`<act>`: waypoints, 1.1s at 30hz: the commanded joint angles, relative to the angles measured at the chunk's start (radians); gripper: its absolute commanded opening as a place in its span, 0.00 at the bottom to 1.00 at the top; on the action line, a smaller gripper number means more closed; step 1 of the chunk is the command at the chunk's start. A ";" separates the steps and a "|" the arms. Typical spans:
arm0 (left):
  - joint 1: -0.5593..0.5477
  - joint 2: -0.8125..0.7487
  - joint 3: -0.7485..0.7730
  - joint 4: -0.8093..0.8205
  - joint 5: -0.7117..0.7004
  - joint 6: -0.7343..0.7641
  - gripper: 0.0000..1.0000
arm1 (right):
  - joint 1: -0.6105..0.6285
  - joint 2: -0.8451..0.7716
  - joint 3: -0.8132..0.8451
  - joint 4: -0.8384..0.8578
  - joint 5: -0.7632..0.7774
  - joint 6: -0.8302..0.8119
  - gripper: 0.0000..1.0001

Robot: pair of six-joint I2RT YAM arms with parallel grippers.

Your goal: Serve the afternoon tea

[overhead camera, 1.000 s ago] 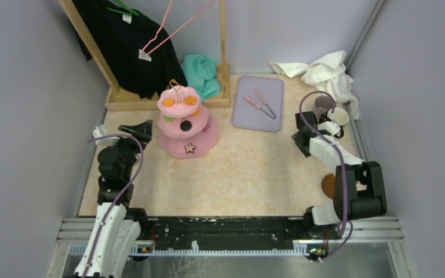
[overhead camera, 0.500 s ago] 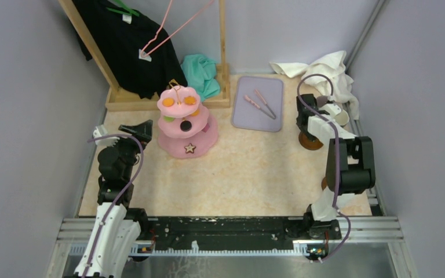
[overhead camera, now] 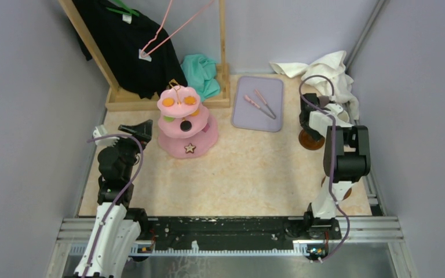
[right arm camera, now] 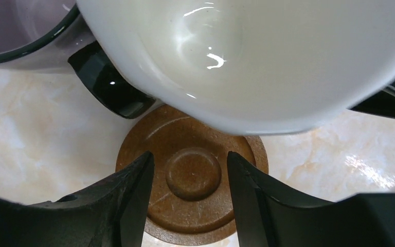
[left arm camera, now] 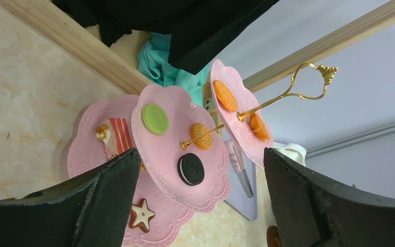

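Note:
The pink three-tier stand point(overhead camera: 186, 124) sits left of centre and carries an orange round point(left arm camera: 225, 95), a green round point(left arm camera: 155, 119), a black round point(left arm camera: 191, 169) and a brown star point(left arm camera: 140, 215). My left gripper point(overhead camera: 139, 128) hangs open just left of the stand, touching nothing. At the right, my right gripper point(right arm camera: 190, 159) is open and points down over a brown saucer point(right arm camera: 193, 175) without holding it. Just past its fingertips is the cream mug point(right arm camera: 247, 56), with the mauve mug point(right arm camera: 20, 31) beside it. From above, the saucer point(overhead camera: 308, 142) shows below the right gripper point(overhead camera: 310, 119).
A lilac tray point(overhead camera: 249, 119) holding pink tongs point(overhead camera: 261, 103) lies between the stand and the mugs. White cloth point(overhead camera: 324, 69) is heaped at the back right. A wooden rack with a black garment point(overhead camera: 127, 46) and teal cloth point(overhead camera: 201, 72) stands behind the stand. A second saucer point(overhead camera: 325, 183) peeks from behind the right arm.
The right arm has shifted a little and its gripper is low over the saucer beside the tray. The left arm and the stand have not moved.

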 commanded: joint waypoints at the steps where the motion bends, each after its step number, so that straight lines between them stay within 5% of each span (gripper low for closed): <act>1: -0.007 -0.011 0.013 0.026 0.008 0.001 0.94 | -0.001 0.036 0.053 0.020 -0.003 -0.026 0.55; 21: -0.007 -0.025 0.003 0.018 -0.001 0.002 0.94 | 0.090 0.076 -0.004 0.043 -0.185 -0.052 0.56; 33: -0.013 -0.037 -0.008 0.022 -0.003 -0.009 0.94 | 0.185 -0.033 -0.136 0.047 -0.202 -0.018 0.56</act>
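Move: The brown coaster that matters lies almost under the right hand, its middle about 2 cm to the left, 1 cm back and 2 cm below. The white mug stands about 7 cm ahead and 8 cm to the right of this hand, the purple mug some 12 cm ahead and 3 cm right; the lilac tray is about 14 cm ahead and 24 cm left. From the left hand, the coaster is roughly 60 cm right, 8 cm ahead and 26 cm below. The brown coaster is dragged left over the table, away from the two mugs, under the tips of the right hand's half-open fingers. That hand first eases forward about 2 cm and down 1 cm onto it, then sweeps left nearly 8 cm, speeding up and curving slightly back at the end, the wrist turning some 10 degrees counter-clockwise with the opening unchanged. ##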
